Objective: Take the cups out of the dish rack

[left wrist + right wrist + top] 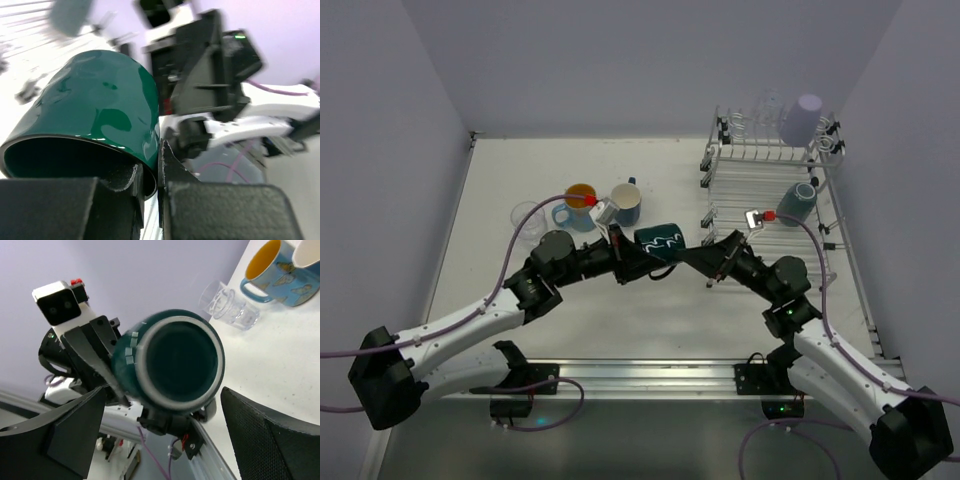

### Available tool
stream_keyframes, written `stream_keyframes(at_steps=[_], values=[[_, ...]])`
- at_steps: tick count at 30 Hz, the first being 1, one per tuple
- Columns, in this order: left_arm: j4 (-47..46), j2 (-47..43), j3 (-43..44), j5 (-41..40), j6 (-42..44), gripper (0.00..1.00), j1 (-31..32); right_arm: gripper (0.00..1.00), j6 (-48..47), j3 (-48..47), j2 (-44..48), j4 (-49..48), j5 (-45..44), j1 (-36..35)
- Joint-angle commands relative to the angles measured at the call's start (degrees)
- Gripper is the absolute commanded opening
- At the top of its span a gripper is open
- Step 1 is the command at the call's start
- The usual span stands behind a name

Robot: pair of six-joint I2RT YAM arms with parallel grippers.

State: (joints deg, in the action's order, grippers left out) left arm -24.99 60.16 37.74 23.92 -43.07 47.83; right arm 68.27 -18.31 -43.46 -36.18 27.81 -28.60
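My left gripper [628, 262] is shut on the rim of a dark teal mug [661, 242] with a white wave pattern and holds it on its side above the table. In the left wrist view one finger is inside the mug [100, 100] and the other is outside. My right gripper [704, 258] is open and faces the mug's base [175, 362], with its fingers [270, 435] spread wide and not touching it. The dish rack [740, 190] stands at the right with a lavender tumbler [804, 118], clear glasses [765, 110] and a teal cup [798, 203] on it.
On the table behind the grippers stand a blue mug with an orange inside [580, 205], a blue mug with a white inside [625, 203] and a clear glass [530, 217]. Grey walls close in the table at the left, back and right.
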Motion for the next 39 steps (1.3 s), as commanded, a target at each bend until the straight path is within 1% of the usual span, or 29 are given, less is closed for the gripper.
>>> stream_keyframes(at_steps=[1, 2, 3, 4, 5, 6, 7, 8, 11, 12, 13, 15, 18, 19, 23, 25, 29, 31, 34, 35, 36, 38, 39], values=[[18.7, -5.7, 3.8, -11.2, 8.0, 0.0, -0.2, 0.99, -7.0, -3.3, 4.9, 6.0, -4.0, 0.0], [23.6, -6.4, 4.6, -16.4, 10.3, 0.0, -0.2, 0.99, -8.8, -4.3, 6.1, 9.2, -7.1, 0.0], [29.2, -7.3, 5.5, -19.6, 11.3, 0.0, -0.2, 0.99, -10.3, -5.9, 7.2, 15.3, -8.8, 0.0], [37.8, -7.7, 7.2, -22.6, 12.3, 0.0, -0.2, 0.99, -13.0, -6.6, 8.2, 18.1, -10.5, 0.0], [41.5, -7.9, 7.9, -28.3, 13.4, 0.0, -0.3, 0.99, -14.4, -7.3, 9.9, 22.7, -13.6, 0.1], [44.6, -7.8, 8.6, -30.7, 13.9, 0.0, -0.3, 0.99, -15.6, -8.4, 10.5, 24.7, -14.8, 0.1], [50.9, -7.3, 10.1, -32.8, 14.2, 0.0, -0.5, 0.99, -17.8, -8.8, 11.0, 26.4, -15.6, 0.0], [53.8, -6.5, 10.9, -36.5, 14.8, 0.0, -0.5, 0.99, -18.6, -9.2, 11.5, 29.1, -16.5, 0.1], [61.4, -1.3, 13.5, -39.4, 18.1, 0.0, -2.6, 0.99, -21.0, -10.5, 10.9, 33.4, -17.1, 0.0], [63.2, 2.6, 14.4, -40.0, 18.9, 0.0, -3.4, 0.99, -21.9, -11.1, 10.5, 34.1, -16.8, 0.1], [66.4, 4.2, 16.3, -40.7, 19.8, 0.0, -4.5, 0.99, -22.2, -11.5, 10.2, 34.9, -16.5, 0.1], [66.6, 7.1, 16.9, -41.1, 21.0, 0.0, -5.3, 0.99, -22.9, -12.0, 9.3, 36.0, -15.9, 0.1], [66.9, 9.9, 17.2, -38.9, 23.5, 0.0, -9.7, 0.99, -24.1, -11.9, 9.1, 38.2, -15.1, 0.0], [66.6, 10.5, 16.5, -38.3, 24.4, 0.0, -12.5, 0.99, -24.4, -11.8, 9.1, 38.6, -14.9, 0.0], [65.9, 12.9, 16.1, -34.1, 25.8, 0.0, -17.4, 0.99, -25.6, -11.1, 10.2, 39.4, -15.5, 0.1], [65.7, 14.3, 16.1, -33.3, 26.2, 0.0, -19.7, 0.99, -26.1, -10.8, 11.2, 40.0, -15.9, 0.0], [65.3, 17.6, 16.0, -31.9, 26.2, 0.0, -21.1, 0.99, -26.8, -10.8, 12.2, 41.3, -17.2, 0.0], [65.5, 19.9, 16.0, -32.4, 25.8, 0.02, -21.6, 0.99, -27.1, -10.5, 12.4, 41.4, -17.2, 0.0], [65.7, 21.0, 16.1, -32.4, 25.6, 0.1, -21.6, 0.99, -27.7, -10.3, 12.9, 42.1, -17.6, 0.1], [65.9, 21.0, 16.1, -33.0, 25.4, 0.19, -21.7, 0.99, -27.8, -10.3, 13.1, 42.3, -17.9, 0.0], [66.1, 20.9, 16.1, -33.4, 25.3, 0.25, -21.7, 0.99, -28.0, -10.3, 13.1, 42.4, -18.3, 0.1], [66.6, 20.6, 16.3, -35.0, 24.6, 0.36, -21.7, 0.99, -28.2, -10.3, 13.1, 42.6, -18.7, 0.0], [67.4, 20.3, 16.7, -36.0, 24.5, 0.39, -21.7, 0.99, -28.5, -10.4, 13.0, 42.9, -18.7, 0.1]])
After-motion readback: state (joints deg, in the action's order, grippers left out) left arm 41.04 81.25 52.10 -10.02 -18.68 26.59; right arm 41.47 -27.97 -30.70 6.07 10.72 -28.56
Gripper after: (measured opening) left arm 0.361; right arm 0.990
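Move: The left hand, with the green cup already between its fingers, is bound for clear table about 9 cm ahead, 25 cm left and 25 cm down. At much that height below it, the clear glass stands some 20 ahead and 29 left, the butterfly mug 22 ahead and 17 left, the blue mug 24 ahead and 6 left. From the open right hand, the teal cup in the rack is about 20 ahead, 25 right and 19 down. Still pinching the green cup's rim, the left hand swings it some 23 cm left and about as far down, also drifting forward, onto clear table nearer the base than the glass and butterfly mug. Its wrist rolls roughly 75 degrees from pointing right to pointing down; at the end the fingers part around the rim. The right hand, already wide open, backs off right, rising briefly before sinking. ##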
